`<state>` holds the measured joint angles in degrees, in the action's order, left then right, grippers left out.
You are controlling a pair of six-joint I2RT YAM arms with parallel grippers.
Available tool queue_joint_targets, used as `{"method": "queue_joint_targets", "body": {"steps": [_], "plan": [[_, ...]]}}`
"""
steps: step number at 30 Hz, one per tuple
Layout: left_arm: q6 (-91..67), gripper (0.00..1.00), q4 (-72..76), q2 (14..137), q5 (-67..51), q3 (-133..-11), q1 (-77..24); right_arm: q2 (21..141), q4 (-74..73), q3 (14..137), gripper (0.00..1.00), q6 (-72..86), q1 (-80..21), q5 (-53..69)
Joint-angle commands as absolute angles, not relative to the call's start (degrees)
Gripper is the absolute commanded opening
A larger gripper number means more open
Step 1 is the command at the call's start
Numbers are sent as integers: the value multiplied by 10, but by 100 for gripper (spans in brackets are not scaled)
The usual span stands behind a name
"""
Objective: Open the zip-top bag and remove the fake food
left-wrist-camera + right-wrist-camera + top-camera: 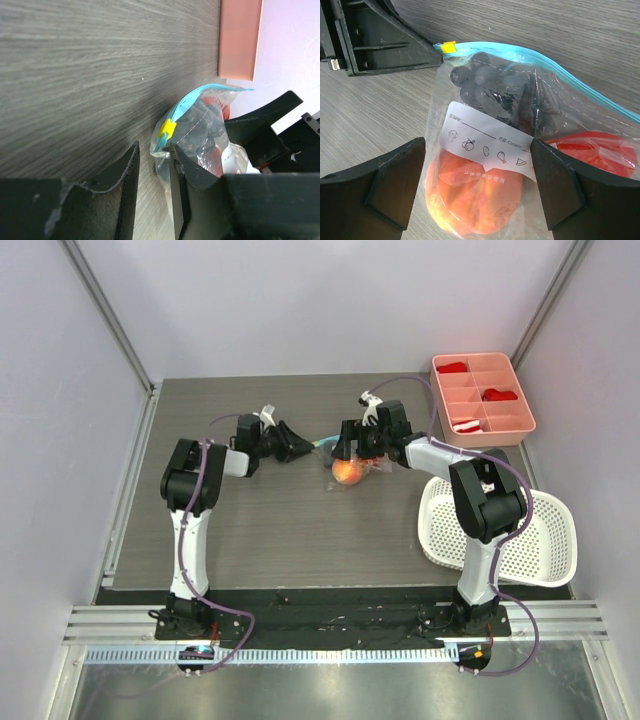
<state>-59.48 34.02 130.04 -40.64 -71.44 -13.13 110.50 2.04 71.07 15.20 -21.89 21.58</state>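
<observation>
The zip-top bag (352, 466) lies mid-table between both grippers. Its teal zip strip (545, 60) carries a yellow slider (449, 47) at one end. Inside is the fake food: a round orange fruit (475, 200), a red piece (600, 150) and a black berry cluster (490, 87). My right gripper (477, 150) is open wide, one finger beside the bag's edge and the other over its middle. My left gripper (154, 147) is open with a narrow gap at the slider (167, 128) corner. A fold of clear plastic rests against its right finger (195, 175).
A pink divided tray (490, 441) with red and white bits stands at the back right; its edge (239, 40) shows in the left wrist view. A white perforated basket (545, 550) sits at the right beside the right arm. Walls enclose the table.
</observation>
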Motion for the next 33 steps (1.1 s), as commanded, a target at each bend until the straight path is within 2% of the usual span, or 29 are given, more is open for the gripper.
{"method": "queue_joint_targets", "body": {"steps": [1,4,6,8,19,26,33], "plan": [[-601,29,358,1309,-419,-745,-133,1079,31,709,91,155,-217,226],[-606,23,359,1310,-422,-750,-135,1075,30,709,91,155,-217,223],[-609,15,365,1310,-425,-751,-138,1072,30,708,91,154,-217,219],[-617,0,372,1304,-427,-747,-138,1069,27,706,91,151,-217,214],[-585,0,303,1204,-434,-766,-138,1046,0,717,92,154,-217,179],[-548,0,246,1126,-427,-768,-143,1034,-108,791,92,247,-222,71],[-468,0,135,1082,-414,-795,-184,989,-214,854,93,325,-256,-114]]}}
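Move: The yellow zip slider at the bag's left corner sits right at the left fingertips, about 1 cm ahead and 1 cm to the right, level with them. Of the food inside, the dark grapes lie some 5 cm to that hand's right and 2 cm back, the orange fruit about 9 cm right and 6 cm back. From the open right hand, the slider is roughly 8 cm left, 3 cm ahead and 4 cm lower. The bag's slider corner gets pinched as the left fingers ease about 1 cm onto it and shut, then is carried up some 15 cm, slowly at first then quickly, the left fingertips tilting upward. The right hand, holding nothing and still wide open, then backs off up and to the right, about 5 cm up, turning some 20 degrees clockwise. ##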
